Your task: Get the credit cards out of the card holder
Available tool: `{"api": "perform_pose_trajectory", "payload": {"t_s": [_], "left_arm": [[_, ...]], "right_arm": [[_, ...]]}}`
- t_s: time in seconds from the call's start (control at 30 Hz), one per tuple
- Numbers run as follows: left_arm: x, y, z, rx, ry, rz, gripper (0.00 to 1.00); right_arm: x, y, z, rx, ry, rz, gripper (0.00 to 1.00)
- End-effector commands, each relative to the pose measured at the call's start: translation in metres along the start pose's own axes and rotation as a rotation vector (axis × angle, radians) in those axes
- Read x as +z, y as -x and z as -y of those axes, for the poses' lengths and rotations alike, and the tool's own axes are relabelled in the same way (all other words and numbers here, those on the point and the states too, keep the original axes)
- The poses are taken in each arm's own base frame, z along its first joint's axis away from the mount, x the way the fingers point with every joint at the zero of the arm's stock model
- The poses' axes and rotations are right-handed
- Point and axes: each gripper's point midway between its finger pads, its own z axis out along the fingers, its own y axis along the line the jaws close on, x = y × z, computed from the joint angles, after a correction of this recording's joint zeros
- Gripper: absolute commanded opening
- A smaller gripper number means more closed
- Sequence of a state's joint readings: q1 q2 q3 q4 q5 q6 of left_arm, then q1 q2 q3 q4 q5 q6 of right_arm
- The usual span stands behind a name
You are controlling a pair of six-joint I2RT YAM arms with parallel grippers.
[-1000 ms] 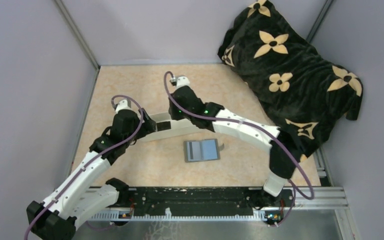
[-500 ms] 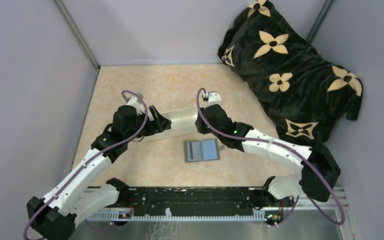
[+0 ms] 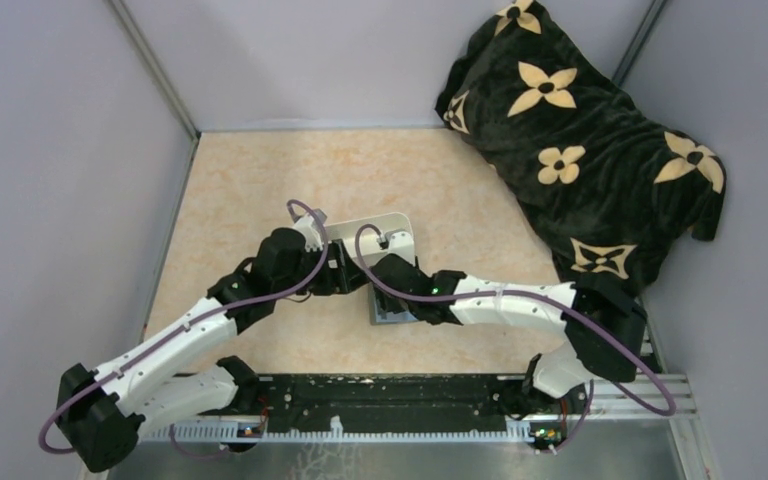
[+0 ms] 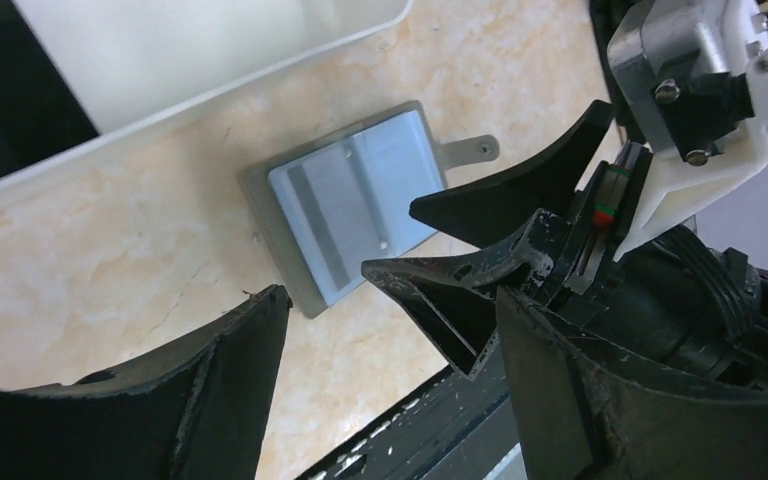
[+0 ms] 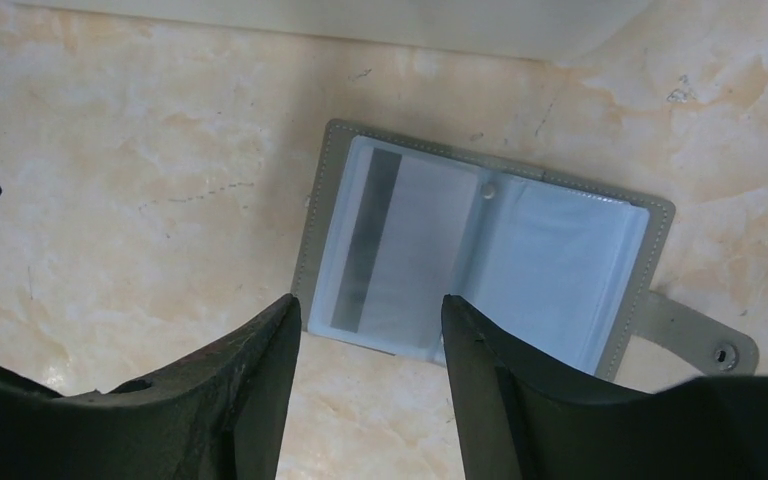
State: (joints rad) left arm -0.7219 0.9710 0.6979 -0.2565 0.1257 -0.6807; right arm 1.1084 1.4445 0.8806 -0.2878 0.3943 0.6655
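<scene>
The card holder [image 5: 560, 270] lies open and flat on the table, grey outside with blue-grey clear pockets and a snap tab [image 5: 700, 345]. One of the credit cards [image 5: 400, 245], pale with a dark stripe, shows through its left pocket. My right gripper [image 5: 370, 300] is open, its fingertips hovering over the holder's near edge, nothing between them. My left gripper [image 4: 390, 295] is open just beside the holder [image 4: 350, 200], with the right gripper [image 4: 395, 240] crossing in front of it. From above, the right arm hides most of the holder.
A long white tray [image 3: 385, 230] [image 4: 210, 50] lies just behind the holder. A black blanket with tan flowers [image 3: 580, 130] fills the back right corner. The black base rail [image 3: 390, 395] runs along the near edge. Grey walls close in the left and back.
Both arms have swung in from the tray area to the card holder. The right gripper's jaws have opened wider. The holder has not moved.
</scene>
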Motion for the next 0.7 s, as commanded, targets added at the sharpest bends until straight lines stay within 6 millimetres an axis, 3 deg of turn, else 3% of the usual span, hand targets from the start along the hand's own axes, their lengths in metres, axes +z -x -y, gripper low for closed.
{"api": "perform_pose_trajectory", "payload": {"t_s": [0.0, 0.27, 0.67], "left_arm": [[-0.012, -0.003, -0.018, -0.060, 0.072, 0.061, 0.81], [-0.030, -0.021, -0.050, -0.097, 0.167, 0.094, 0.80], [-0.026, -0.022, -0.055, -0.078, 0.189, 0.086, 0.81]], "right_arm": [[0.001, 0.011, -0.010, 0.009, -0.067, 0.016, 0.55], [0.023, -0.015, -0.011, -0.013, -0.117, -0.075, 0.55], [0.040, -0.035, -0.009, -0.038, -0.156, -0.147, 0.57]]}}
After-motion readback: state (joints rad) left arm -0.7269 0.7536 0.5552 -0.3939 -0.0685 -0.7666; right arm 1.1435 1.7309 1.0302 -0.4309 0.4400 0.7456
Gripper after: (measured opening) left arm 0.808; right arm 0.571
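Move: The open card holder lies under the right hand, its middle about 7 cm below, 2 cm ahead and 4 cm to the right, so the left half is nearly beneath the fingers. The white tray's middle stands some 12 cm ahead and 9 cm to the left of that hand. From the left hand the card holder is about 8 cm right, 5 cm back and 15 cm down. The right hand sinks about 6 cm, almost straight down onto the left half of the card holder, fingers staying half open to straddle the clear pocket; its left side rolls down some 15 degrees. Whether the tips touch can't be seen. The empty, open left hand clears out to the left and about 3 cm down, away from the holder, turning slightly counter-clockwise. ##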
